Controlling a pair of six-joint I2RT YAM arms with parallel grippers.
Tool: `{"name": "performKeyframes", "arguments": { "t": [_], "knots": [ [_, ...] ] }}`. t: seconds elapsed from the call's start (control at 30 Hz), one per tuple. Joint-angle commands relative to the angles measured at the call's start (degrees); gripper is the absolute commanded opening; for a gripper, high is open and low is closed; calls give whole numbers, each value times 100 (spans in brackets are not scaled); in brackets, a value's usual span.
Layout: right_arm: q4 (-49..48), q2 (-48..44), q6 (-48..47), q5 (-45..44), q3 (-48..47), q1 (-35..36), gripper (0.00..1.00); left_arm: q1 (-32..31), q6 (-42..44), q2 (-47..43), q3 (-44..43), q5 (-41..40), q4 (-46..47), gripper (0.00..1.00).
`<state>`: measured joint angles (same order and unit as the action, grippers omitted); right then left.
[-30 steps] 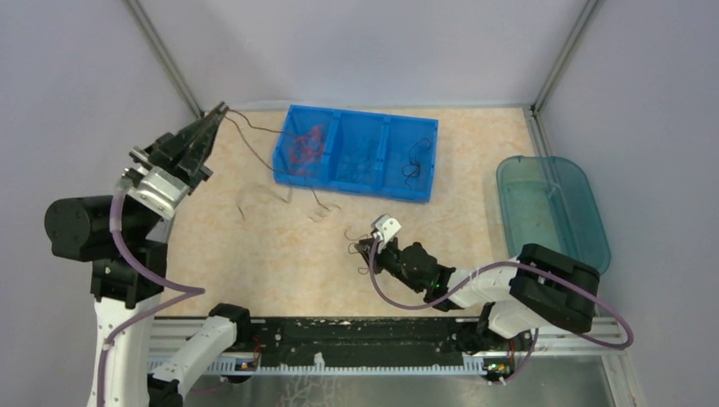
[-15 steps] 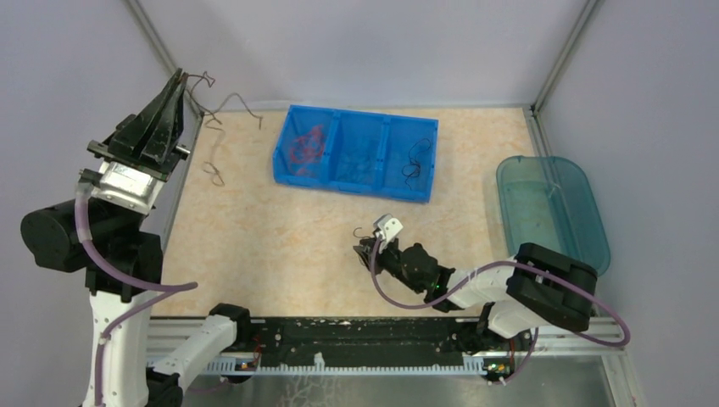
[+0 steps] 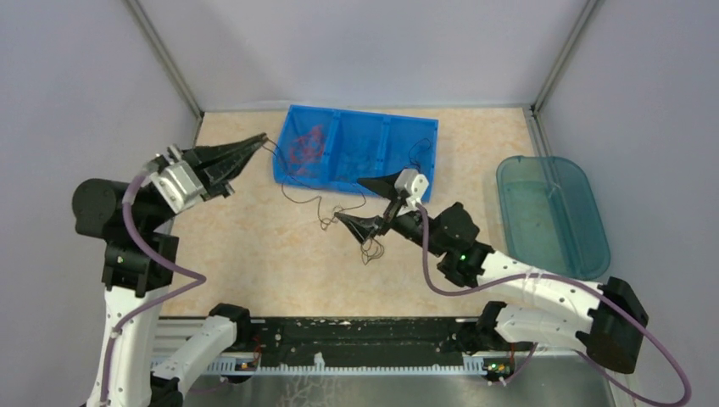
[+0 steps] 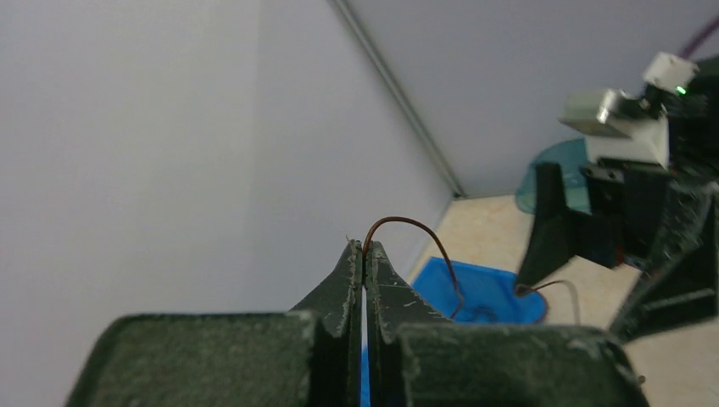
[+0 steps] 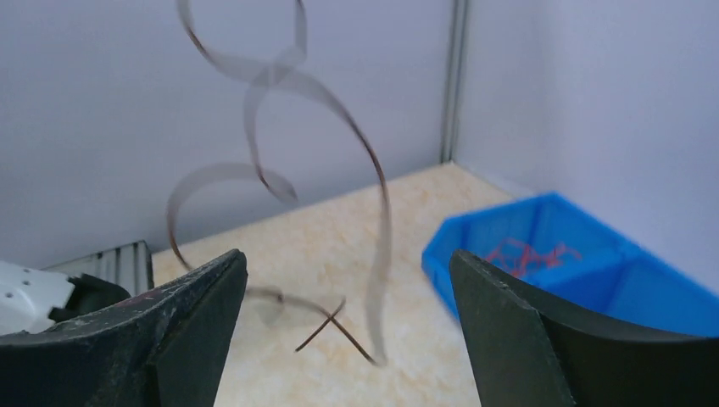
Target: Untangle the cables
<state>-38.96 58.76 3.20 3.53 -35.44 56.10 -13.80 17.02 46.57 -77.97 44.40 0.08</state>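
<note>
My left gripper [image 3: 263, 138] is shut on one end of a thin dark brown cable [image 3: 323, 222], held in the air left of the blue bin [image 3: 428, 127]. From the pinched tips [image 4: 365, 248] the cable [image 4: 392, 218] arcs up and drops toward the bin. My right gripper [image 3: 349, 199] hovers in front of the bin, open wide. The cable's curly, blurred far part [image 5: 386, 215] hangs loose between its spread fingers [image 5: 203, 292]. Red cables [image 3: 305, 144] lie in the bin's left compartment and a black one [image 3: 415, 161] in the right compartment.
A translucent teal tray [image 3: 585, 203] sits at the right side of the table. Grey walls close in the left, back and right. The arms' black base rail [image 3: 356, 335] runs along the near edge.
My left gripper swung from the back-left corner down toward the bin, still pinching the cable. My right gripper rose from the table toward the bin and opened, letting go of the cable.
</note>
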Motion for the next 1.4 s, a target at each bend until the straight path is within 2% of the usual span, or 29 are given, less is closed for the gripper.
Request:
{"name": "performKeyframes", "arguments": {
  "t": [0.0,0.33,0.63,0.73,0.87,0.93,0.97,1.03,1.07,1.17,1.27,1.3,1.37],
  "knots": [
    [476,-154,-493,1040,-630,-15,90,-26,-510,-152,406,1062,-333,0],
    [-386,645,106,2092,-938,-11,89,-30,-819,-167,433,1319,-327,0],
    [-665,1584,321,2415,-1624,-11,88,-27,-1000,-191,468,1378,-333,0],
    [-827,1898,594,2769,-1835,-11,85,-27,-999,-188,481,1381,-325,0],
    [-1064,2252,1021,3244,-2004,-10,72,-30,-943,-185,476,1377,-333,0],
    [-944,2357,1133,3257,-2115,-11,59,-26,-937,-177,478,1385,-341,0],
    [-827,2379,1138,3130,-2171,-16,46,-25,-938,-189,476,1380,-329,0],
    [-653,2358,1088,2750,-2208,-46,8,-29,-928,-190,486,1378,-332,0],
    [-644,2324,1116,2618,-2184,-83,0,-26,-901,-200,502,1376,-333,0],
    [-770,2190,1356,2335,-2073,-260,0,-32,-818,-258,564,1281,-356,2],
    [-702,2050,1641,2036,-2050,-575,0,-24,-729,-310,682,1177,-424,12],
    [-644,1995,1702,1939,-2045,-705,0,-26,-700,-325,725,1127,-452,18],
    [-453,1864,1753,1753,-2038,-1046,0,-31,-623,-345,791,1023,-576,45]
  ]
}}
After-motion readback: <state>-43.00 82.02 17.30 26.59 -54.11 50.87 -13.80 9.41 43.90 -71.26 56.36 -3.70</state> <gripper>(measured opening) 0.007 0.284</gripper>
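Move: The free right hand, its fingers wide open, goes for the hanging stretch of dark cable, about 11 cm to its left, 2 cm back and level with it. The cable's loose bundle lies some 31 cm below, 4 cm ahead and 5 cm to the right of that hand; the blue bin's middle is about 25 cm ahead, 1 cm right and 27 cm lower. The left hand still pinches the cable's upper part, that stretch hanging roughly 24 cm under it and 1 cm to its right. Leftward some 10 cm sweeps the right hand, first bobbing up about 5 cm and down again while turning some 30 degrees counter-clockwise, then it shuts its fingers on the hanging cable and draws forward about 5 cm. The left hand first sinks about 5 cm, tipping down slightly, holds there, and at last opens to let go of the cable. ##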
